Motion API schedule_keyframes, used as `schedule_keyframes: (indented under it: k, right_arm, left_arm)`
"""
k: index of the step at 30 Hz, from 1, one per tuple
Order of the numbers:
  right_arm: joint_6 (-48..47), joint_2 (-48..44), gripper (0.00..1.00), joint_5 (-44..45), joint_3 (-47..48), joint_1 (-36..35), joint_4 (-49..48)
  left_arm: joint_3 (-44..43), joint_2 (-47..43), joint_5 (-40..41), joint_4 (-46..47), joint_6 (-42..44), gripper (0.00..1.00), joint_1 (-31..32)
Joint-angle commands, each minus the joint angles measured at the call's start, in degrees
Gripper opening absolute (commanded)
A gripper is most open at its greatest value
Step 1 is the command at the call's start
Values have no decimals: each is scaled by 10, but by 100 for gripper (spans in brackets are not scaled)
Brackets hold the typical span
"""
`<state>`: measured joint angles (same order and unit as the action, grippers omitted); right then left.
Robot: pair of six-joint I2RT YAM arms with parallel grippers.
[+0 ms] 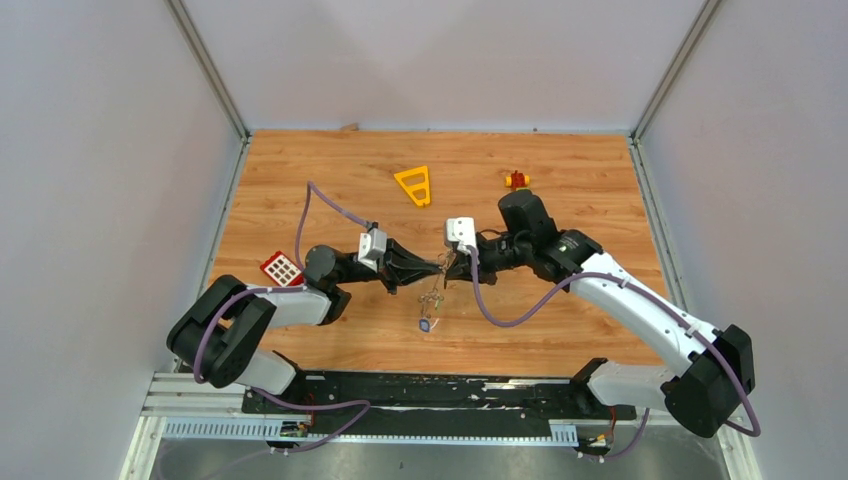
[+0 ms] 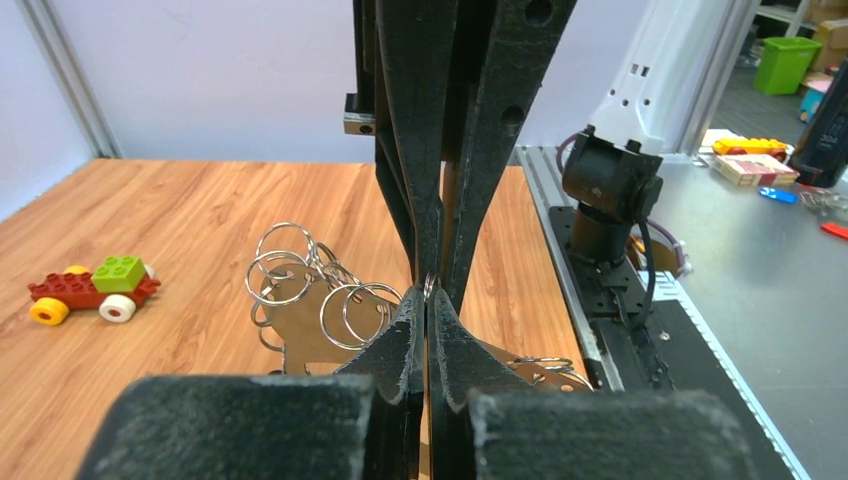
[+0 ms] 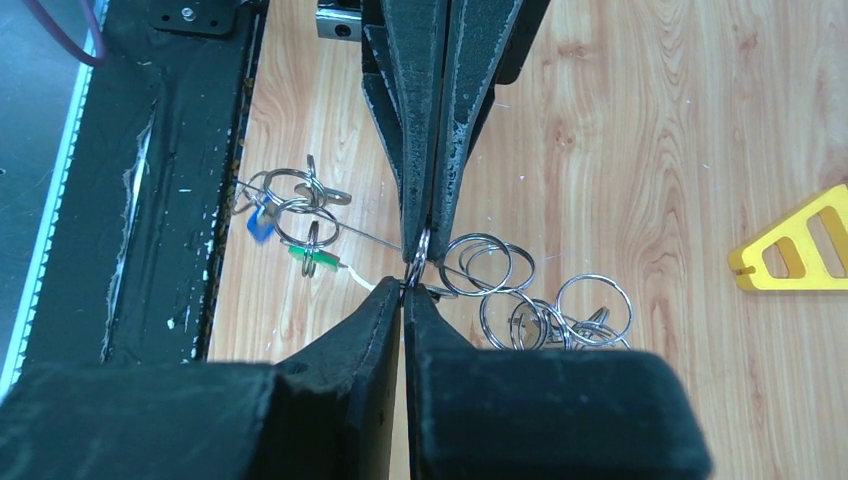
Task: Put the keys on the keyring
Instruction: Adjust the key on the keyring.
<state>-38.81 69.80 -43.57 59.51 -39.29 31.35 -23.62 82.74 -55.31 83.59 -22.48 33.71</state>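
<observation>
Over the middle of the table my two grippers meet tip to tip. The left gripper is shut on a small silver ring that shows edge-on between its fingertips. My right gripper is shut on the same ring from the opposite side. A flat metal plate, the keyring, runs through that spot. Keys with blue and green tags hang on it to one side, several loose silver rings to the other. The bundle dangles below the tips.
A yellow triangle frame lies at the back centre. The toy block figure sits behind the right arm. Beside the left arm is a red grid piece. The black base rail borders the near edge.
</observation>
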Motion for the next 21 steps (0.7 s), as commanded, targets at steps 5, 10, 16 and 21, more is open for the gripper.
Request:
schedule_keyframes:
  k: [5,10,16,21]
  right_arm:
    - [52,6,7,38,-8,-1,-62]
    - [68,14,9,45,-3,-4,-71]
    - [55,-6,25,40,-10,-4,-68]
    - [47,-39,31,55,-16,1,-75]
  left_arm:
    - [7,-4,93,75,-10,0,-1]
    - [9,-5,120,69,-4,0,-1]
    - [12,-2,120,70,3,0,-1]
    - [12,6,100,85,-5,0,-1]
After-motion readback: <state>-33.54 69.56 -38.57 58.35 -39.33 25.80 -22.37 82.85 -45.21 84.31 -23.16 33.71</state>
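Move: The small ring at the keyring's middle is already pinched between the left fingertips, about 1 cm to the right of the left hand point, and reaches the right fingertips, about 1 cm to the left of the right hand point. From the left hand, the front bunch of rings is some 4 cm ahead, 1 cm right and slightly below. The blue key hangs about 9 cm back, 2 cm left and 6 cm lower. The yellow triangle is on the table roughly 19 cm ahead, 5 cm left and 20 cm down. The keyring is carried forward about 2.5 cm by the left hand, which keeps its shut pinch and turns some 10 degrees counter-clockwise. The right hand goes forward alongside by about 2 cm, turning slightly clockwise, then stops and opens its fingers part-way, letting go of the small ring. ##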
